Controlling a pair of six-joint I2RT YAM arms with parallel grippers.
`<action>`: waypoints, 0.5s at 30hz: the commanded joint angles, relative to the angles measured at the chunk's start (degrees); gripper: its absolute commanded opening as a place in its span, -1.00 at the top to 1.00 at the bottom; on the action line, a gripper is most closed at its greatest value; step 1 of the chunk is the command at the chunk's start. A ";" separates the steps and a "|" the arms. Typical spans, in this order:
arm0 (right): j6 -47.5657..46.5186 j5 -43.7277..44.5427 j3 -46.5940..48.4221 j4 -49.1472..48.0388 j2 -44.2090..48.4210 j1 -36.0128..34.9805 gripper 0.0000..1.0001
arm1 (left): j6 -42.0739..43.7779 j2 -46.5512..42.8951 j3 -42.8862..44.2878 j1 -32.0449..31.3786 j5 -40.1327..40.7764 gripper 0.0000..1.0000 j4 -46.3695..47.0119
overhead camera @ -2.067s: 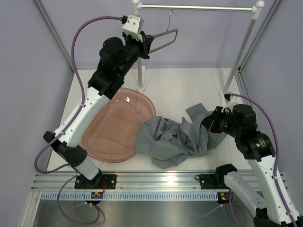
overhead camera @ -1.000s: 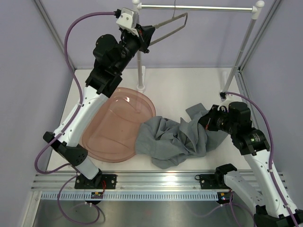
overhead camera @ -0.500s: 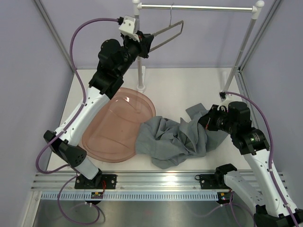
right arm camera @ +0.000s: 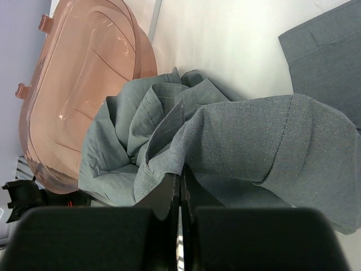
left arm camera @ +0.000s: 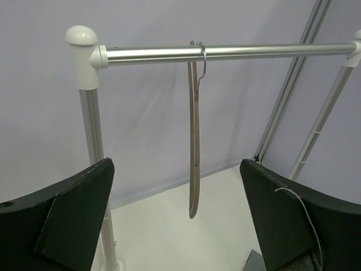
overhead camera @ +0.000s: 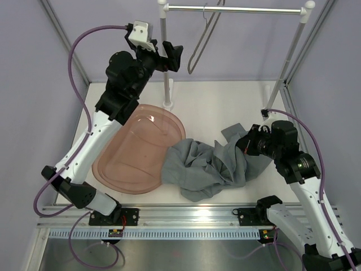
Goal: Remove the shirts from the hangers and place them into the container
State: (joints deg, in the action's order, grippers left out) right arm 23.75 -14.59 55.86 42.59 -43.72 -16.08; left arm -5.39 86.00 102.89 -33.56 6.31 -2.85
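Note:
The grey-green shirt [overhead camera: 206,166] lies crumpled on the table, its left edge over the rim of the pinkish tub, the container [overhead camera: 132,152]. My right gripper [overhead camera: 247,144] is shut on a fold of the shirt [right arm camera: 242,135], with the cloth draped over its fingertips [right arm camera: 180,182]. The thin hanger [overhead camera: 198,42] is bare and hangs steeply tilted from the rail. My left gripper [overhead camera: 175,56] is open just left of it and holds nothing. In the left wrist view the hanger [left arm camera: 194,141] hangs a little beyond the wide-open fingers [left arm camera: 76,212].
The garment rail's bar [overhead camera: 237,9] crosses the back on two posts, the left one [overhead camera: 167,84] behind the tub, the right one [overhead camera: 290,53] near the right wall. Cage struts frame both sides. The tub [right arm camera: 84,84] is otherwise bare inside.
My left gripper has opened and let go of the hanger, then drawn back to the left. The hanger has swung into a steep tilt. The right arm has not moved.

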 commanded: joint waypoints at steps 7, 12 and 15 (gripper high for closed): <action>-1.60 -3.60 5.22 -8.55 -4.09 -0.01 1.00 | -4.27 -22.95 -12.25 0.16 4.59 -0.97 -10.32; -0.02 -8.07 13.65 -12.70 -12.24 -0.45 1.00 | -14.02 -40.08 -31.48 0.08 0.91 -0.89 -12.26; -0.89 -9.94 24.62 -11.40 -20.94 -3.60 1.00 | -18.77 -44.23 -36.17 -0.01 -10.14 -0.86 -14.81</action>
State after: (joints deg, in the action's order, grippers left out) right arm 23.64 -20.16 71.70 36.60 -59.61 -17.23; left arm -17.08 42.26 71.35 -33.50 5.50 -14.13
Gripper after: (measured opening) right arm 0.011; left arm 0.935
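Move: For the empty left hand, the shirt pile lies about 18 cm back, 12 cm to the right and some 45 cm below. The freed hanger is 9 cm ahead, 8 cm right, at hand height; the container's middle is 10 cm back, 15 cm left and 48 cm down. The right hand grips the shirt, whose bulk is level with it, 9 cm left and 17 cm below; from it the container is 8 cm ahead, 36 cm left, 22 cm down. Back and to its left, quickening, the left hand leaves the hanger with its fingers still open, travelling some 20 cm, rising slightly, then sinking, until it is high above the container, wrist rolling a little. The right hand starts slowly, then goes up, forward and leftward by about 10 cm in all, still pinching the shirt and pulling it up. ##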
